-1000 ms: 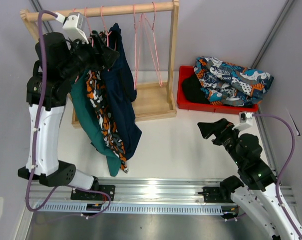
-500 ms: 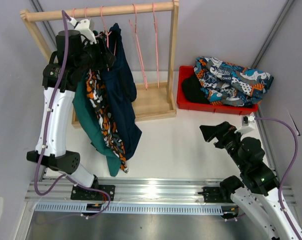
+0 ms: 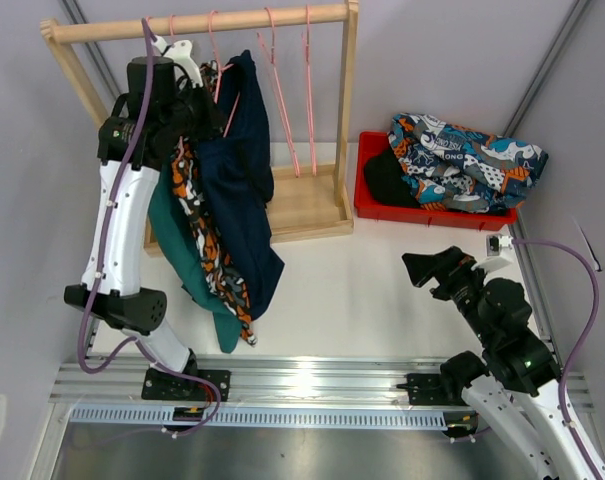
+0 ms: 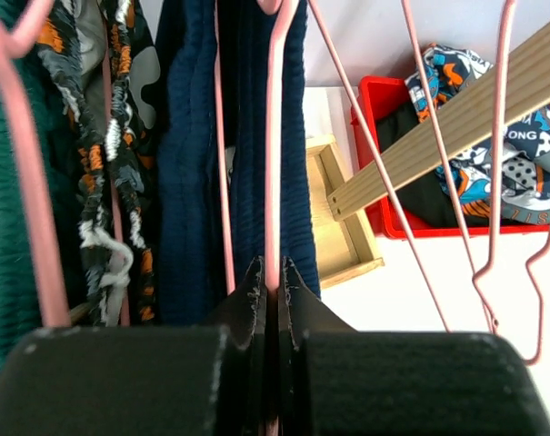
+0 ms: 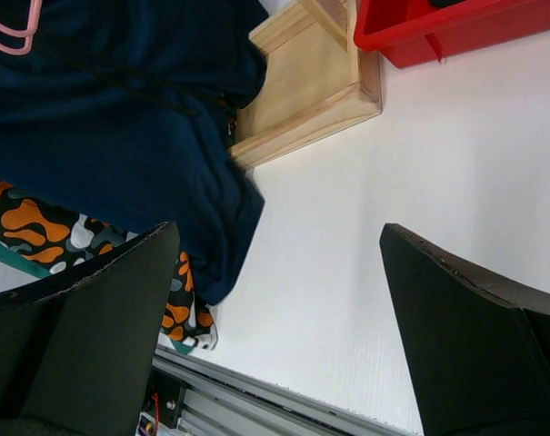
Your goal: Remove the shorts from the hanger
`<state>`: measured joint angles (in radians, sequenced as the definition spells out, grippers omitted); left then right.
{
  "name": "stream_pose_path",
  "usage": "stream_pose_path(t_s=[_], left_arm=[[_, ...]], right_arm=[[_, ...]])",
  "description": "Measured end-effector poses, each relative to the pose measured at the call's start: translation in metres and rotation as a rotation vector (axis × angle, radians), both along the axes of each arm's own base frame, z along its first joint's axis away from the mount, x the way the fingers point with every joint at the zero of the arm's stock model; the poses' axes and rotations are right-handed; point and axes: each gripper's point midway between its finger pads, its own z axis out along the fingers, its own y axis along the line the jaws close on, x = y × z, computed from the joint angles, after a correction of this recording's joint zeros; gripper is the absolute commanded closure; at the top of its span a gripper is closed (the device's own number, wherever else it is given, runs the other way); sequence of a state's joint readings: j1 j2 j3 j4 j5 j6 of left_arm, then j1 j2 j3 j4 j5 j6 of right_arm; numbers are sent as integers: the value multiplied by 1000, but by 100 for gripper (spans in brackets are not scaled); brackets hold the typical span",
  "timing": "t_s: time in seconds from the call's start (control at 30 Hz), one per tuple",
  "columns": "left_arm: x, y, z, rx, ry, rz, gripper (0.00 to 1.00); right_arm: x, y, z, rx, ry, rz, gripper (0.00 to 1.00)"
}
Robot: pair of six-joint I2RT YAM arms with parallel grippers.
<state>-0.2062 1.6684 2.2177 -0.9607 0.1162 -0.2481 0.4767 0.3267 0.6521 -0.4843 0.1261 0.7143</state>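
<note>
Three pairs of shorts hang on pink hangers from the wooden rack's rail (image 3: 202, 22): teal-green (image 3: 177, 250), orange camo (image 3: 207, 230) and navy (image 3: 237, 190). My left gripper (image 3: 204, 95) is up among them, shut on the pink hanger (image 4: 275, 136) that carries the navy shorts (image 4: 188, 182). The wire runs straight between the closed jaws of the left gripper (image 4: 271, 268). The camo shorts (image 4: 120, 136) and teal shorts (image 4: 11, 227) hang to its left. My right gripper (image 5: 279, 232) stands open over the white table, holding nothing, with the navy shorts' hem (image 5: 120, 136) ahead.
A red bin (image 3: 372, 205) at the back right holds blue-orange patterned shorts (image 3: 462, 160) over black shorts (image 3: 387, 180). Two empty pink hangers (image 3: 292, 100) hang right of the navy pair. The rack's wooden base (image 5: 311, 100) lies on the table.
My left arm has come down and its gripper has gone from open to shut on the navy pair's hanger. The right arm has barely moved.
</note>
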Motion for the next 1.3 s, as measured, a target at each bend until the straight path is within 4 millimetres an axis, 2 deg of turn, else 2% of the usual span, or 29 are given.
stream_pose_path(t_s=[0.37, 0.5, 0.67, 0.77, 0.83, 0.9, 0.93, 1.0, 1.1, 1.2, 1.23, 1.3], left_arm=[[-45, 9, 61, -31, -145, -13, 100], [-76, 15, 69, -30, -171, -19, 100], [-128, 20, 81, -43, -238, -52, 100], [-137, 21, 97, -52, -279, -56, 100], [-133, 19, 107, -59, -308, -62, 100], [-130, 17, 110, -63, -318, -71, 100], [-125, 15, 105, -63, -310, -76, 100], [-118, 11, 82, -60, -269, -92, 100], [-131, 7, 27, -55, -167, -126, 100], [-175, 7, -25, -62, -72, -177, 100], [-193, 6, -33, -73, -72, -203, 100], [-230, 3, -35, -97, -106, -261, 100]], right_arm=[[3, 1, -1, -24, 6, 3, 1], [9, 3, 7, -57, 6, 10, 0], [15, 7, 27, -84, -17, 25, 0], [16, 9, 35, -81, -31, 35, 1], [14, 10, 37, -77, -36, 41, 0], [12, 10, 38, -73, -42, 45, 0], [10, 9, 40, -70, -48, 45, 0], [6, 7, 43, -64, -64, 49, 1], [2, 9, 47, -68, -84, 72, 1], [-1, 17, 49, -81, -92, 126, 0], [-1, 21, 50, -87, -93, 149, 1], [1, 30, 56, -94, -105, 194, 1]])
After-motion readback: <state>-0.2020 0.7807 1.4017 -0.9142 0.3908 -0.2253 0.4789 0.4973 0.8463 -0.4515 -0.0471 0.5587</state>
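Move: Holding the navy shorts' pink hanger just under the rail, the left hand has to reach the clear space in front of the rack, some 25 cm back and 5 cm lower. The rail is about 14 cm above it and 7 cm farther out. The navy shorts' middle hangs 20 cm below, 3 cm ahead and 3 cm right; the camo shorts hang level with them, some 8 cm to their left. From the right hand the navy shorts are about 22 cm ahead and 40 cm left, slightly lower. Lifting the hanger off the rail, the left hand rises about 11 cm while drawing back towards the robot, tipping its fingers up. With its grip kept shut, it then sinks and pulls farther back, ending about 23 cm nearer the base and a little below where it started, turned slightly clockwise. Meanwhile the open, empty right hand rises some 6 cm, then edges left. ##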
